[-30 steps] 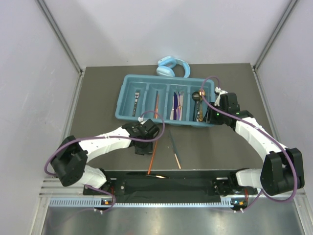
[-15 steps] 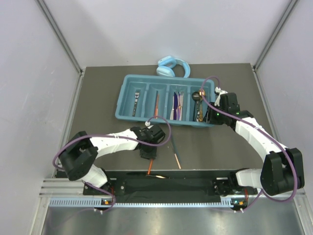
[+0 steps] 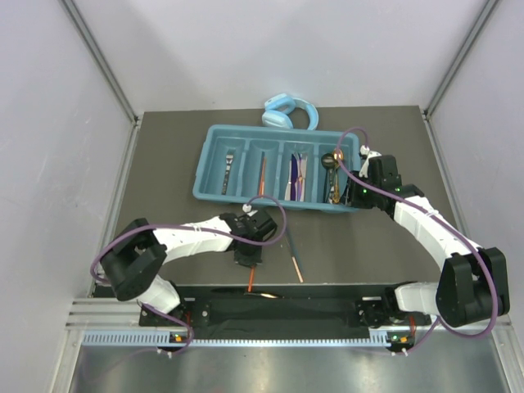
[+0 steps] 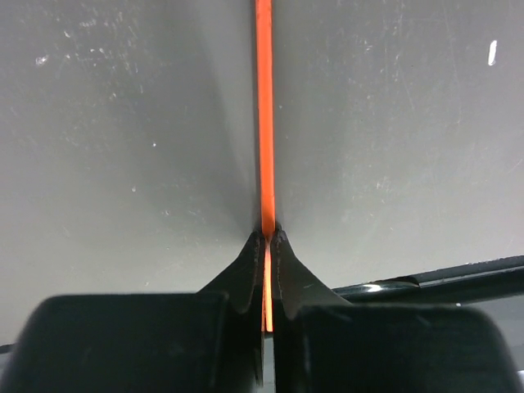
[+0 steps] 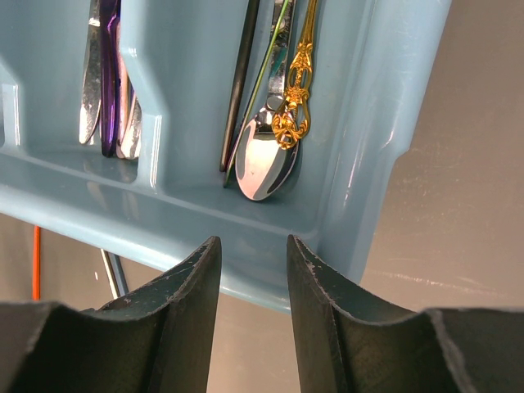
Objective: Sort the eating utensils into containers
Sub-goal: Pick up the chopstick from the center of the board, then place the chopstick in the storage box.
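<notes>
My left gripper (image 3: 250, 255) (image 4: 268, 237) is shut on a thin orange chopstick (image 3: 250, 280) (image 4: 264, 123) that lies on the dark table, in front of the teal tray (image 3: 210, 160). A dark utensil with a coppery end (image 3: 292, 250) (image 4: 442, 278) lies just to its right. The tray's compartments hold a silver fork (image 3: 229, 169), an orange chopstick (image 3: 263, 173), purple knives (image 3: 295, 177) (image 5: 108, 74) and spoons (image 3: 331, 175). My right gripper (image 3: 354, 190) (image 5: 252, 246) hangs open and empty over the tray's near right corner (image 5: 385, 123), above a gold-handled spoon (image 5: 295, 98).
Light blue headphones (image 3: 288, 113) lie behind the tray at the table's far edge. A black bar (image 3: 286, 307) between the arm bases runs along the near edge. Grey walls stand on both sides.
My left gripper has moved nearer along the orange chopstick and its jaws have closed on it. The right arm has not moved.
</notes>
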Tool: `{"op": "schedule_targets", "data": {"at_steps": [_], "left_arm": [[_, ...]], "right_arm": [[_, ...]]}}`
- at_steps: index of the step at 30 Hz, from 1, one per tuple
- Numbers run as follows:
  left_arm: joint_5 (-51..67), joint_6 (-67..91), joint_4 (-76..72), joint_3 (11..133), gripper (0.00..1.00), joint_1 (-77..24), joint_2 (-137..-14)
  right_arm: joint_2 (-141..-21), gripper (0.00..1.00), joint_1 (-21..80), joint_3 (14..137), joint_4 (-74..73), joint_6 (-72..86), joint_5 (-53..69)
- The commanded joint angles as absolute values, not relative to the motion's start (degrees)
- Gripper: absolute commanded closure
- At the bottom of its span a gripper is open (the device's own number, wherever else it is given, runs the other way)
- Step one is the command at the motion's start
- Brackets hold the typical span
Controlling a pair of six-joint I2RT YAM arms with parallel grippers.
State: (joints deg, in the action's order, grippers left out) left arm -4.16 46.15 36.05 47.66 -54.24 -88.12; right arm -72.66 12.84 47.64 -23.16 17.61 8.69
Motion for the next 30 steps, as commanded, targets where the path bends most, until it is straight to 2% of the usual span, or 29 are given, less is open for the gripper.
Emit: {"op": "schedule_targets", "data": {"at_steps": [1,7,12,15,20,25,30], "left_arm": [[-8.33,47.72,37.16,44.65,1.0,-54.67,-86.41],[-16.6,49.3,47.09,50.52,1.0,-54.49,-77.18],[-22.4,48.34,55.53,61.86,1.0,-54.49,-73.13],[-26.09,44.66,55.72,68.01,1.0,-53.53,-73.12],[-26.1,33.33,52.84,77.85,1.0,-45.1,-81.72],[-18.29,23.65,44.14,84.27,1.0,-33.6,-93.74],[-15.56,16.8,44.55,99.64,1.0,-30.76,-107.82]], "right_arm": [[-72.51,0.61,12.13,47.37,-25.58,17.05,8.0],[-72.86,0.62,12.13,47.72,-25.66,17.05,8.09],[-73.12,0.62,12.13,47.9,-25.58,16.96,8.35],[-73.04,0.61,12.22,47.9,-25.49,17.05,8.44],[-73.13,0.62,12.13,47.73,-25.49,16.96,8.79],[-72.16,0.62,12.13,47.2,-25.4,17.05,8.79],[-72.25,0.61,12.13,46.93,-25.05,17.14,9.32]]}}
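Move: The left hand is already shut on the orange chopstick, down at board level. The tray's chopstick compartment, where it is to go, lies about 33 cm ahead of that hand and 3 cm right, nearly level in height. The fork in the next compartment is 33 cm ahead and 10 cm left, the knives 32 cm ahead and 15 cm right; the grey chopstick lies 4 cm ahead, 13 cm right. From the right hand, that compartment is some 16 cm ahead, 26 cm left and 9 cm below. Up and then forward goes the left arm, its closed fingers keeping their pinch on the orange chopstick: a small slip left, a steep lift off the board to some 18 cm, then a fast swing out to the tray, about 23 cm forward in all, sinking roughly 4 cm at the end. Meanwhile the wrist tilts the fingers forward by some 25 degrees. ##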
